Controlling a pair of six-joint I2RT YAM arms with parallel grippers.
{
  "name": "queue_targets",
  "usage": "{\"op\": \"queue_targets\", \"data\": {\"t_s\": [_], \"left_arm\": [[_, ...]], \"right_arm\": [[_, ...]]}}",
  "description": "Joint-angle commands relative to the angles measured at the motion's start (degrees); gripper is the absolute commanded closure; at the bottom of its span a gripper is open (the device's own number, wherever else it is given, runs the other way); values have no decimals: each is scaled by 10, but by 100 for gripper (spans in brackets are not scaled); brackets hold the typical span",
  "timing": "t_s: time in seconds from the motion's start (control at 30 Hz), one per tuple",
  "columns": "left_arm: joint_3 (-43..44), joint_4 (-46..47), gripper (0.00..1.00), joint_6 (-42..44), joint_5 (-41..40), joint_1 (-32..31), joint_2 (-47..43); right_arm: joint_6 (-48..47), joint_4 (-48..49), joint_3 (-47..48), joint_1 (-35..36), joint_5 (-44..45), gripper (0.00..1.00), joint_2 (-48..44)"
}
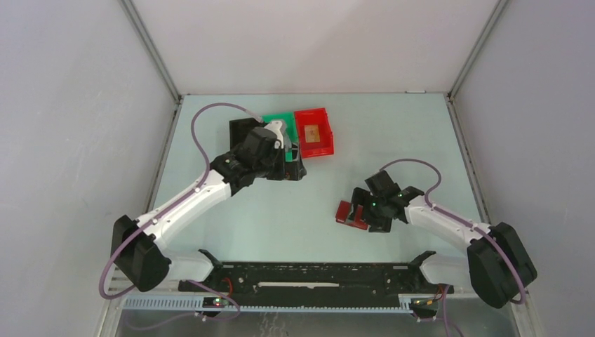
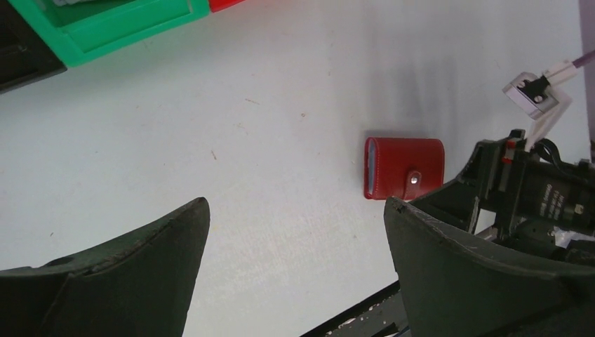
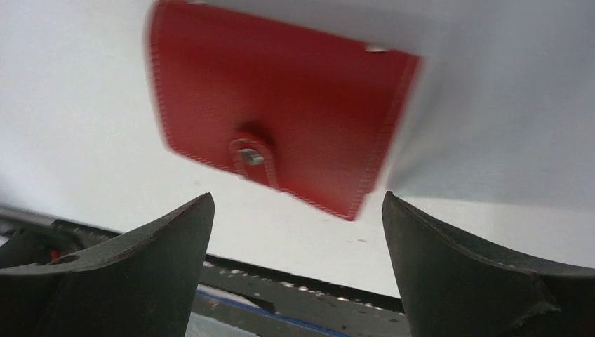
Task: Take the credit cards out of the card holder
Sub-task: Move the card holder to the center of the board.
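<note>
The card holder (image 1: 346, 211) is a small dark-red wallet lying flat and shut on the table, its strap tab snapped down (image 3: 250, 156). A light blue card edge (image 2: 368, 168) shows at the wallet's open end. My right gripper (image 3: 298, 200) hovers just over the card holder (image 3: 281, 105), jaws wide open, nothing between them; from above it (image 1: 366, 210) covers the wallet's right part. My left gripper (image 1: 291, 167) is open and empty beside the bins, well left of the card holder (image 2: 403, 168). A tan flat card-like piece (image 1: 313, 133) lies in the red bin.
A green bin (image 1: 281, 121) and a bright red bin (image 1: 324, 144) stand side by side at the back centre. The green bin (image 2: 105, 31) holds something grey at its edge. The black base rail (image 1: 309, 277) runs along the near edge. Walls enclose the table.
</note>
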Motion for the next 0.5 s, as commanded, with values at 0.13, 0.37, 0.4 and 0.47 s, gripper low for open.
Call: {"op": "queue_targets", "data": {"t_s": [0.13, 0.37, 0.4, 0.47], "left_arm": [[10, -31, 0, -32, -35, 27, 5], [5, -42, 0, -32, -60, 52, -10], [3, -43, 0, -31, -63, 52, -12], [-4, -39, 0, -34, -66, 52, -17]], "right_arm": [[77, 193, 21, 93, -79, 0, 51], [22, 177, 119, 163, -109, 0, 108], [12, 162, 122, 162, -96, 0, 93], [-6, 123, 122, 153, -56, 0, 61]]}}
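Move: The card holder lies partly under the open right gripper, its middle about 3 cm ahead, 3 cm to the left and 2 cm below, with its clasp edge towards the base. From that hand the red box is some 27 cm ahead and 17 cm to the left, and the green box is about 10 cm left of the red one. From the left hand the card holder is roughly 20 cm to the right, 9 cm back and 18 cm down. Leftward, the right hand sweeps low across the card holder and out past its left side, some 13 cm. It rises about 4 cm, mostly late, as the wrist tips the fingers to point more to the left and turns roughly 20 degrees counter-clockwise, fingers staying wide open. Meanwhile the left hand, open and empty, draws off about 4 cm left and slightly forward, away from the holder. ##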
